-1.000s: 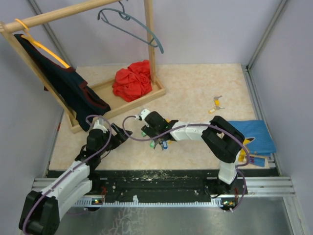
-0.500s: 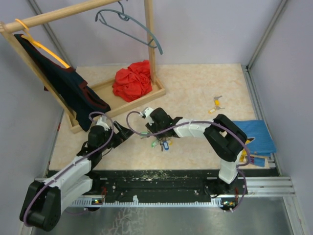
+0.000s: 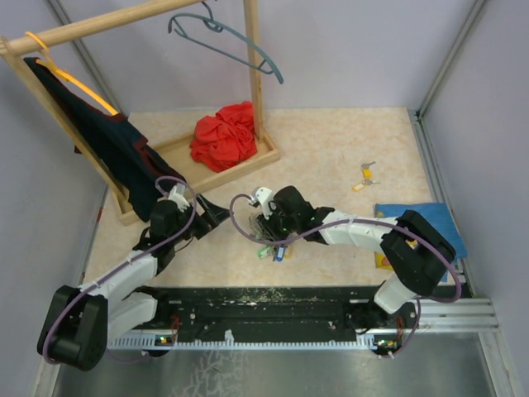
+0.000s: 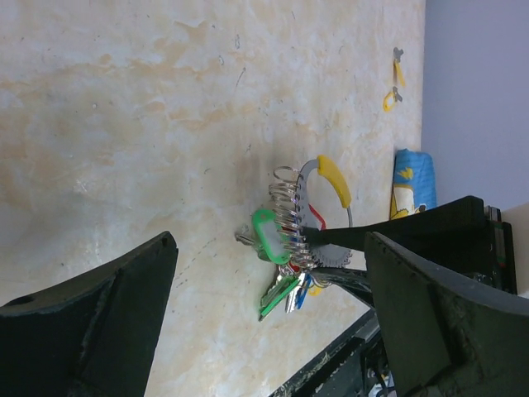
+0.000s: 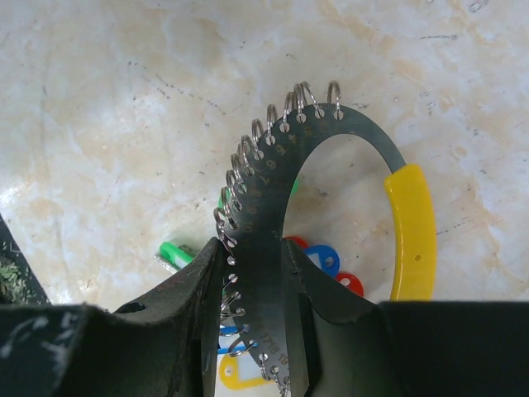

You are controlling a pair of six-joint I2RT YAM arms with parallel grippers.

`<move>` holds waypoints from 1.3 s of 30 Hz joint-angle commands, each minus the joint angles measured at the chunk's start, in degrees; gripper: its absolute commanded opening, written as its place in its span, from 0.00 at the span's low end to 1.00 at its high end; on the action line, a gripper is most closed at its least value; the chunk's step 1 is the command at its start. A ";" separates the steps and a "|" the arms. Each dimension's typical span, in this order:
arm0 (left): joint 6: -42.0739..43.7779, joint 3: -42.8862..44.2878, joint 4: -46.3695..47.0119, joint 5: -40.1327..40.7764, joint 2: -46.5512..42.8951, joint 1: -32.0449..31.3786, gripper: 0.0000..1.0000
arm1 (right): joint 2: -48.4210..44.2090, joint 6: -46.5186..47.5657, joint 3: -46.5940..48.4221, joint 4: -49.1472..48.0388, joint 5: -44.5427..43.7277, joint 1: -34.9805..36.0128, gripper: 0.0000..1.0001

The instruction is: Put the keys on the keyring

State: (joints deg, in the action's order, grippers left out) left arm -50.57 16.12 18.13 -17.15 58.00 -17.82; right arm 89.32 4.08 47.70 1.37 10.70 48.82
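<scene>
The keyring is a flat grey metal band with a yellow section and several small wire loops along its outer edge. My right gripper is shut on the grey band, holding the ring just above the table. Several keys with green, blue, red and yellow tags hang from it. Two loose keys with yellow tags lie at the far right. My left gripper is open, just left of the keyring, with nothing between its fingers.
A wooden clothes rack stands at the back left, with a red cloth in its base tray. It carries a dark garment and a grey hanger. A blue cloth lies at the right edge.
My right gripper has closed on the keyring and risen slightly. The left gripper has moved slightly further from the base, still open. The grey hanger swings.
</scene>
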 commanded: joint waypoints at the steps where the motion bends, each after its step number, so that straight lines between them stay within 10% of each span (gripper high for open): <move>1: 0.69 2.67 3.70 -3.71 2.94 0.52 0.99 | -2.93 2.90 -1.12 -5.72 5.81 -0.89 0.19; 26: 2.84 13.06 15.59 -31.49 26.63 0.82 0.63 | -8.26 22.42 -5.47 -14.20 16.11 -1.00 0.15; 39: 0.69 11.20 17.54 -31.16 25.06 -0.31 0.09 | -8.38 23.93 -4.07 -14.27 14.86 -1.09 0.20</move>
State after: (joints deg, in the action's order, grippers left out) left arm -48.95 28.23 33.19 -47.55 84.90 -17.47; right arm 83.85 27.07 41.98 -8.14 25.06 48.18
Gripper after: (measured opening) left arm 0.189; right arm 0.301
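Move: The keyring's free upper end lies about 10 cm to the right of the open left hand, 2 cm ahead and 2 cm lower. From the right hand, already gripping the toothed strip, it is some 4 cm ahead, 4 cm left and 4 cm higher. The yellow grip is about 3 cm ahead of the left hand and 17 cm right; the green key tag 9 cm back and 14 cm right. Left hand swings 7 cm right, closing onto the keyring's end; right keeps hold, lifting it 3 cm, turning counter-clockwise. ##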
